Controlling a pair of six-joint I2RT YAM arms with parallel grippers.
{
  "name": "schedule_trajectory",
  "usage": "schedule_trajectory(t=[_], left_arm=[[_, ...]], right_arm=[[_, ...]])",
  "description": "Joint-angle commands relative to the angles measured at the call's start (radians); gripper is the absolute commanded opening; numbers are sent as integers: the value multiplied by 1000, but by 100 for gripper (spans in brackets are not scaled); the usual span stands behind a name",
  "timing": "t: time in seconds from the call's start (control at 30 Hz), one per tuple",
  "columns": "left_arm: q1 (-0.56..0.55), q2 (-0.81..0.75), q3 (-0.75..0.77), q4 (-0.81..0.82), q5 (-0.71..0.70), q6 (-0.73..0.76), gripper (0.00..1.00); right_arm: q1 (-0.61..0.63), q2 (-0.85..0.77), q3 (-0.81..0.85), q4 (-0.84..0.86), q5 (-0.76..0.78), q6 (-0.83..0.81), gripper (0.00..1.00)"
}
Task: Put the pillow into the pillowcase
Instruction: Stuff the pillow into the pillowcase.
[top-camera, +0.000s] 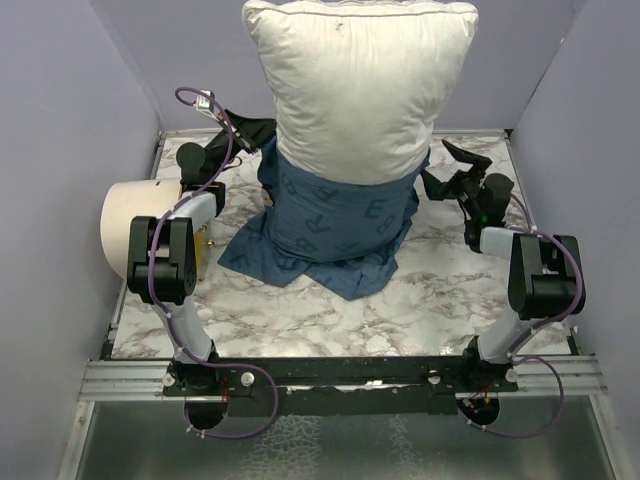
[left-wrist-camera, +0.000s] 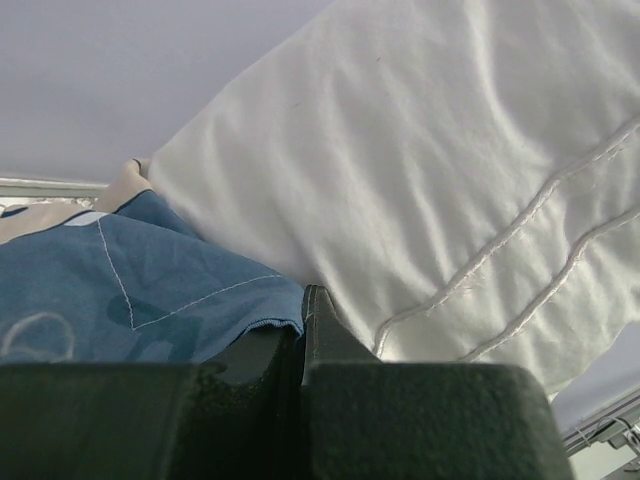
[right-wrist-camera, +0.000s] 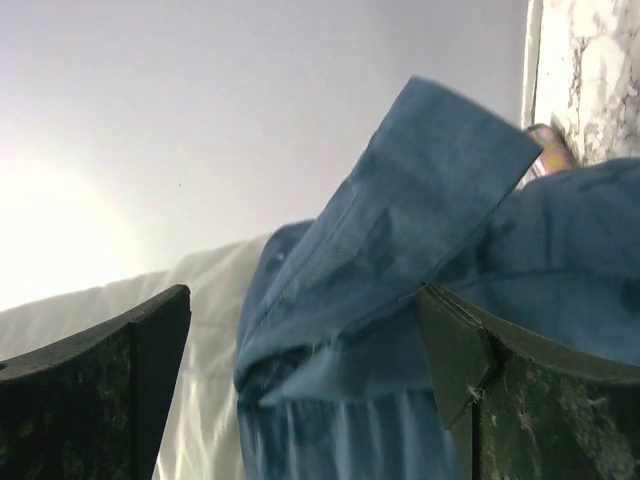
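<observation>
The white pillow (top-camera: 360, 85) stands on end against the back wall, its lower part inside the blue pillowcase (top-camera: 335, 225), which spreads crumpled on the marble table. My left gripper (top-camera: 264, 133) is at the case's left edge, beside the pillow (left-wrist-camera: 430, 170). Seen from the left wrist, this gripper (left-wrist-camera: 303, 303) is shut, with the hem of the pillowcase (left-wrist-camera: 150, 290) pinched between its jaws. My right gripper (top-camera: 441, 168) is at the case's right edge. It stands open (right-wrist-camera: 300, 370), a fold of the pillowcase (right-wrist-camera: 400, 260) hanging loose between its fingers.
A cream cylinder (top-camera: 125, 230) lies at the table's left edge beside the left arm. Lavender walls close in the back and both sides. The marble table (top-camera: 400, 310) shows in front of the pillowcase.
</observation>
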Motion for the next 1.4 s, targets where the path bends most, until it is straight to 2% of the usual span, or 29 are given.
schedule_trajectory(t=[0.0, 0.27, 0.43, 0.6, 0.63, 0.67, 0.73, 0.83, 0.93, 1.0, 1.13, 1.37], left_arm=[[3, -66, -3, 53, 34, -4, 0], [-6, -71, -8, 40, 43, 6, 0], [-7, -75, -8, 32, 44, 8, 0], [-8, -68, 4, 25, 45, 8, 0], [-8, -68, 5, 26, 45, 4, 0], [-8, -68, 6, 25, 46, 3, 0], [-8, -72, 6, 24, 46, 2, 0], [-9, -81, 7, 15, 46, 2, 0], [-5, -87, 19, -9, 38, 5, 0], [0, -85, 35, -33, 29, 10, 0], [18, -71, 96, -89, 7, 19, 0], [38, -27, 255, -103, -46, -19, 0]], right_arm=[[6, 82, 62, 37, 51, 52, 93], [48, 175, 197, 51, 5, 75, 88], [94, 154, 215, 43, 0, 72, 91], [108, 86, 175, 2, 23, 17, 90], [108, 81, 175, -1, 33, 14, 86], [108, 87, 182, 15, 40, 12, 76], [107, 112, 208, 71, 46, 8, 49], [107, 145, 252, 142, 31, -1, 23], [98, 118, 241, 191, 43, -45, 5], [78, 75, 231, 190, 48, -101, 1], [17, 0, 270, 154, 13, -197, 1], [-68, -48, 463, 61, -100, -320, 1]])
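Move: From the open right gripper, the pillowcase's right rim lies about 4 cm ahead, some 5 cm to the left and roughly 2 cm higher. The upright pillow's middle is about 17 cm left, 5 cm farther out and 5 cm above that gripper. For the left gripper, still holding the left rim, the right rim is roughly 28 cm to its right, 4 cm ahead and 10 cm below; the pillow's middle is about 15 cm right, 5 cm ahead and 5 cm below. Slide the open right gripper about 4 cm forward, then 5 cm left onto the right rim of the pillowcase. Shut the fingers to pinch the cloth, then lift roughly 10 cm while easing back to the right and tipping the fingers up some 20 degrees. Keep the left pinch on its rim nearly still, then raise it too by about 4 cm at the end. ##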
